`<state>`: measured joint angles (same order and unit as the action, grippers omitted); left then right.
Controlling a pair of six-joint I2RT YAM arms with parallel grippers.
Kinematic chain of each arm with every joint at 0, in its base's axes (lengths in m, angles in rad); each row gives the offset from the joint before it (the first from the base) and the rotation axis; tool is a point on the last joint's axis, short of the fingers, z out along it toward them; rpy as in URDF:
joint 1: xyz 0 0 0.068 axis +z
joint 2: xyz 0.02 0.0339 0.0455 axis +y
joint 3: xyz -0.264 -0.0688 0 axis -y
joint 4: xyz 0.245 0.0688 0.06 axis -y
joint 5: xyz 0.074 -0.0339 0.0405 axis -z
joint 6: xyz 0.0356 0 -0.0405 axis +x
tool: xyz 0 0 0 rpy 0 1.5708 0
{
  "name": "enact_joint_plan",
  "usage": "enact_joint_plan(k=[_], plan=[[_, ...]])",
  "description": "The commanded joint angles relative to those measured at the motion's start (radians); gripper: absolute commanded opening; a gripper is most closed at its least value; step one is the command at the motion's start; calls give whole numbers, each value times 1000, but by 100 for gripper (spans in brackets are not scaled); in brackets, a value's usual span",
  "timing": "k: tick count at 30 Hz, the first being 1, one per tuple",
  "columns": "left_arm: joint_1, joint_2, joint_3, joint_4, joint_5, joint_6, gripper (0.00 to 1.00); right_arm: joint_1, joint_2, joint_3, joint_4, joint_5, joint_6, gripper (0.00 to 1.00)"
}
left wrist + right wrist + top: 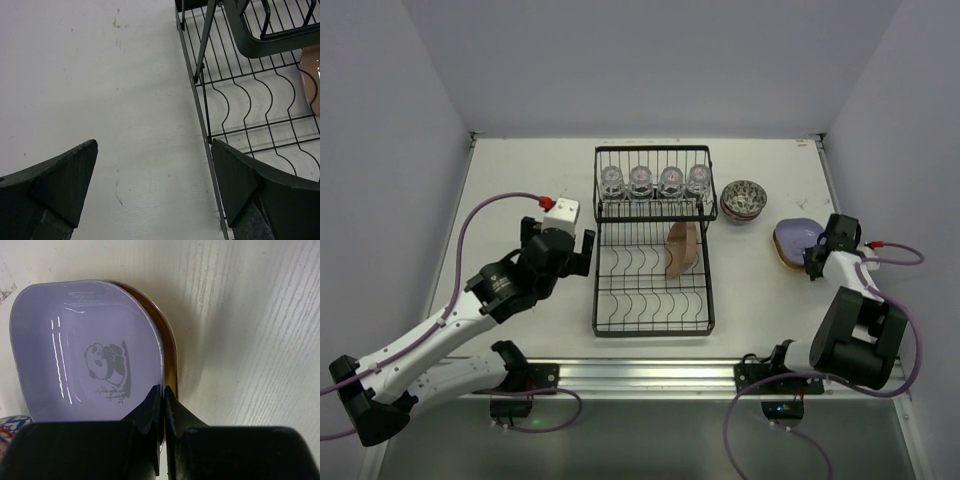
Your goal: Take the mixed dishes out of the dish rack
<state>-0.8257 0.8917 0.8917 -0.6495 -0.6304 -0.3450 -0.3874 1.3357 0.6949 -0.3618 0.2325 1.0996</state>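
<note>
The black wire dish rack (596, 282) stands mid-table, with several clear glass cups (654, 181) on its raised shelf. A tan plate (681, 250) leans in its lower tray. Right of the rack, a purple plate (85, 350) with a panda drawing lies on a yellow plate (169, 352). My right gripper (164, 390) is shut on the purple plate's near rim. My left gripper (155, 170) hangs open over bare table at the rack's left edge (200, 107), holding nothing. From above, it (568, 255) sits just left of the rack.
Stacked patterned bowls (744, 200) sit right of the rack's shelf, just behind the two plates (796, 238). White walls close in the table on the left, back and right. A metal rail runs along the near edge.
</note>
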Motion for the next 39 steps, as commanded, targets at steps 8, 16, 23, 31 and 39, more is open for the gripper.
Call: enact_joint_plan(k=[8, 16, 23, 31, 39], plan=[[7, 4, -4, 42, 24, 8, 100, -2, -30, -8, 80, -31, 19, 40], [10, -8, 10, 77, 160, 20, 100, -2, -205, 15, 12, -87, 14, 94], [10, -28, 46, 160, 382, -96, 100, -4, -381, 113, -90, -84, -150, 99], [2, 114, -42, 496, 594, -334, 100, -2, -616, 61, -43, -618, -372, 99], [-70, 283, -71, 781, 534, -377, 97, -2, -880, -95, -32, -840, -316, 99]])
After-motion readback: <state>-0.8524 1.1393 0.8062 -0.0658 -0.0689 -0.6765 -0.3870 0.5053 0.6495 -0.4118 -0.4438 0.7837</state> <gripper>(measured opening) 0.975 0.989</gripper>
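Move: Standing in the rack's lower part, the brown plate lies about 24 cm to the right of the empty left hand, 7 cm ahead and 12 cm below; the row of glasses on the upper shelf is some 10 cm beyond that plate. The right hand still grips the rim of the purple plate, whose middle is roughly 7 cm ahead and 4 cm left. From the right hand the brown plate is about 34 cm left, 3 cm ahead and 5 cm higher, and the bowl stack 17 cm ahead and 17 cm left. Upward by some 20 cm goes the right hand, once its fingers open wide and let go of the purple plate's rim; it then swings left towards the rack, turning counter-clockwise and tipping its fingers up. After hanging nearly still, the open left hand sweeps about 17 cm right in over the rack towards the brown plate, left side rolling down, wrist turning clockwise. ##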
